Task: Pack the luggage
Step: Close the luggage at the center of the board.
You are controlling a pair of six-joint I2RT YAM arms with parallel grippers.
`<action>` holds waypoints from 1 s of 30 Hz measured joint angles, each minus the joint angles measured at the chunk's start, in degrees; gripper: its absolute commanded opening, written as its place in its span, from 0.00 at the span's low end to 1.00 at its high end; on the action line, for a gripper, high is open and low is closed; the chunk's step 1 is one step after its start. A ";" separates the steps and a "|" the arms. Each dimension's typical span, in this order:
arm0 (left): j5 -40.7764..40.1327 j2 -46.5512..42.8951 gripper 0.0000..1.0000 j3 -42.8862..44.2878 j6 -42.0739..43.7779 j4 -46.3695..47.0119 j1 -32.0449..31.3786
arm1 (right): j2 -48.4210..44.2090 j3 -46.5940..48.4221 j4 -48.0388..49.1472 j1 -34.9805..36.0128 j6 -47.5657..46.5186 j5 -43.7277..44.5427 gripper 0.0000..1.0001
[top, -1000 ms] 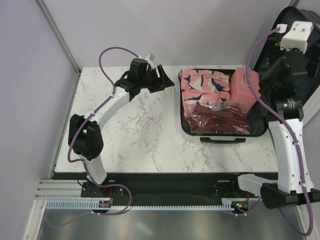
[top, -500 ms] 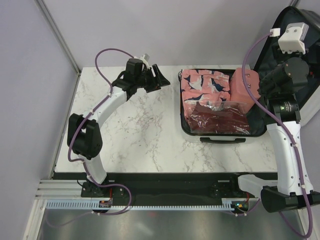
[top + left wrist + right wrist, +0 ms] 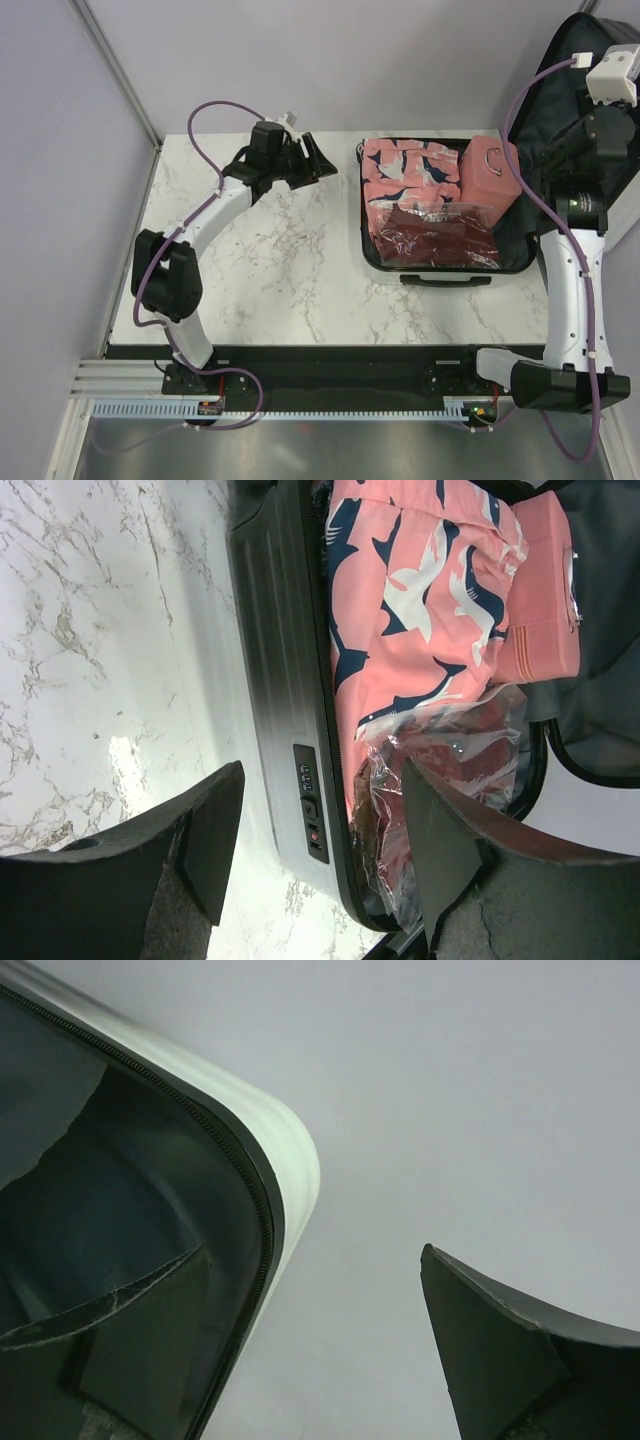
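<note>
The luggage (image 3: 520, 262) lies open at the table's right, its lid (image 3: 590, 40) standing up behind my right arm. Inside lie a pink patterned garment (image 3: 405, 170), a small pink case (image 3: 487, 175) and a clear bag of dark red stuff (image 3: 435, 235). My left gripper (image 3: 316, 160) hovers open just left of the luggage, nothing between its fingers; its wrist view shows the shell's combination lock (image 3: 310, 815) between them. My right gripper (image 3: 315, 1250) is open and raised at the lid's rounded corner (image 3: 290, 1160), one finger in front of the dark lining, the other against the bare wall.
The luggage's black handle (image 3: 445, 281) sticks out toward the near edge. White marble tabletop (image 3: 280, 260) stretches left and in front of the luggage. Grey walls stand close behind and on both sides, and both arm bases sit on the near rail.
My right arm has swung to the right. The left gripper has drifted slightly left, still open.
</note>
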 measured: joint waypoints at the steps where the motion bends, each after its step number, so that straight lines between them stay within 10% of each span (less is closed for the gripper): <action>1: 0.00 -0.17 0.71 -0.22 0.00 0.00 0.00 | 0.42 0.00 -0.02 -0.63 0.63 -0.57 0.93; 11: -0.02 -1.31 0.71 -0.28 0.02 0.04 0.07 | 5.38 1.68 -3.56 -7.21 8.22 -5.95 0.86; 30: 0.02 -1.75 0.71 -1.33 0.02 0.20 0.50 | 6.38 1.95 -4.28 -10.01 11.23 -7.15 0.32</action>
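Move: The open lid's rim, near its upper corner, lies about 5 cm right of the right hand, 3 cm ahead and 3 cm lower. The pink case is some 16 cm ahead, 18 cm left and 42 cm below; the burgundy bag about 3 cm ahead, 31 cm left, equally low. From the left hand the rim is roughly 60 cm right, 12 cm back and 27 cm up. The right hand slides about 5 cm right, plus 3 forward and down, then closes its fingers astride the lid's rim. ##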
